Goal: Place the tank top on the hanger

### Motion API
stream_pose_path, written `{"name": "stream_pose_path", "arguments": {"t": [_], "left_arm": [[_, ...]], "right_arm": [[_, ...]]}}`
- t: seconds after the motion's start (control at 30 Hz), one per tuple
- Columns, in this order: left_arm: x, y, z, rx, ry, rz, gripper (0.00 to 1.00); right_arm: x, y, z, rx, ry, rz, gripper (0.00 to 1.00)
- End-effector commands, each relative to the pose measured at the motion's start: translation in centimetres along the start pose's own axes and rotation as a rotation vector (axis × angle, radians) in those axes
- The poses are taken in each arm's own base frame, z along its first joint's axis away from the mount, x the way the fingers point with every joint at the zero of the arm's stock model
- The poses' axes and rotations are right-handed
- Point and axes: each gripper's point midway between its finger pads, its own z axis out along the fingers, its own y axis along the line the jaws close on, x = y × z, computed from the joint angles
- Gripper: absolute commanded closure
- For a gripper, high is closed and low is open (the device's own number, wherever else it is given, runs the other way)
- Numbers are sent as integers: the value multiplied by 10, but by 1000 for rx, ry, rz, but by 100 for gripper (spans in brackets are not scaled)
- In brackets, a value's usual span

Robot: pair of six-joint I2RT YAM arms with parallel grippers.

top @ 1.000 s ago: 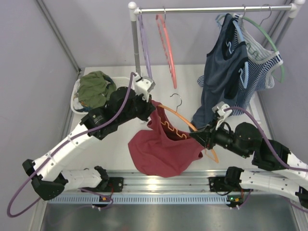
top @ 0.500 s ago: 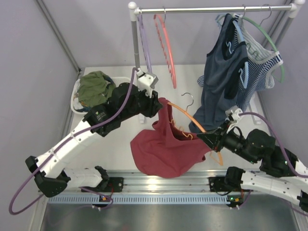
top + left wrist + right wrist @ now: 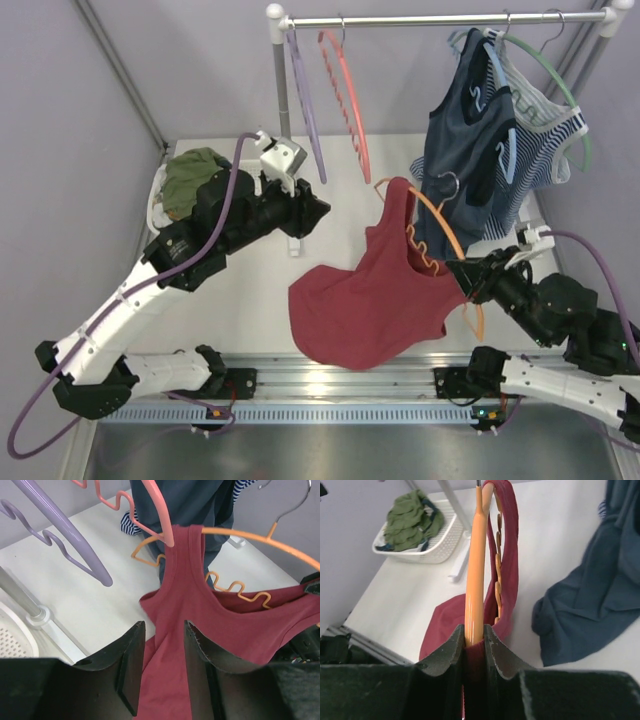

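The dark red tank top (image 3: 365, 295) hangs from the orange hanger (image 3: 442, 228), one strap looped over its upper arm near the grey hook (image 3: 446, 184). Its hem trails on the table. My right gripper (image 3: 467, 277) is shut on the hanger's lower end, with red fabric pinched in beside it; in the right wrist view the gripper (image 3: 474, 632) clamps the orange bar (image 3: 476, 570). My left gripper (image 3: 318, 212) is open and empty, left of the top and apart from it. In the left wrist view the gripper (image 3: 162, 637) looks at the tank top (image 3: 200, 615) and hanger (image 3: 250, 536).
A clothes rail (image 3: 440, 19) at the back holds a purple hanger (image 3: 305, 100), a salmon-pink hanger (image 3: 345, 90), a navy top (image 3: 465, 160) and a striped top (image 3: 545, 140). A white basket (image 3: 158, 205) with green clothes stands at the left. The rail's pole (image 3: 283, 95) stands by my left gripper.
My right gripper has lifted the hanger and tank top up and to the right. My left gripper has let go of the tank top and drawn back to the left.
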Motion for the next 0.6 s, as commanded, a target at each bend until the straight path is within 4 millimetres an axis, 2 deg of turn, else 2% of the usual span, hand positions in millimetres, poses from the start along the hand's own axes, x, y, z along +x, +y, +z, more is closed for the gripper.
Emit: {"name": "stream_pose_path", "arguments": {"t": [0.0,0.07,0.13,0.17,0.27,0.3,0.33,0.37,0.43,0.57], "left_arm": [[-24,-6,-6,25,-69,19,58],[-26,-6,-5,26,-67,25,58],[-26,-5,-2,22,-63,34,58],[-26,-6,-1,23,-61,36,58],[-26,-7,2,30,-57,47,58],[-25,-7,3,31,-54,55,58],[-26,-7,2,34,-56,58,58],[-25,-7,4,34,-50,60,58],[-25,-6,3,33,-43,69,58],[-25,-4,2,21,-43,81,58]], "right_arm": [[-56,5,5,99,-117,1,100],[-61,10,16,135,-99,-61,100],[-64,17,36,206,-74,-137,100],[-56,25,54,219,-30,-188,100],[-76,26,79,218,-32,-175,100],[-82,15,91,202,-16,-136,100],[-90,11,94,183,-31,-118,100],[-108,6,98,169,-76,-96,100],[-124,1,100,170,-98,-105,100],[-164,2,106,163,-140,-131,100]]}}
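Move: The right hand already holds the orange hanger by its right part, with the red tank top on it. The free stretch of rack bar lies about 33 cm ahead of this hand, 7 cm to its left and 22 cm up. The navy tank top hangs roughly 25 cm ahead, in line sideways; the pink hanger is some 28 cm ahead and 21 cm left. From the empty left hand, the free bar is about 25 cm ahead, 14 cm right and 13 cm up. Forward some 14 cm towards the rack bar, the right hand carries the orange hanger and the red tank top in its kept grip. It climbs about 4 cm early, dips, then starts up again, swinging a few centimetres left and back on the way. The wrist turns about 15 degrees clockwise and rolls as much, its left side dropping. ##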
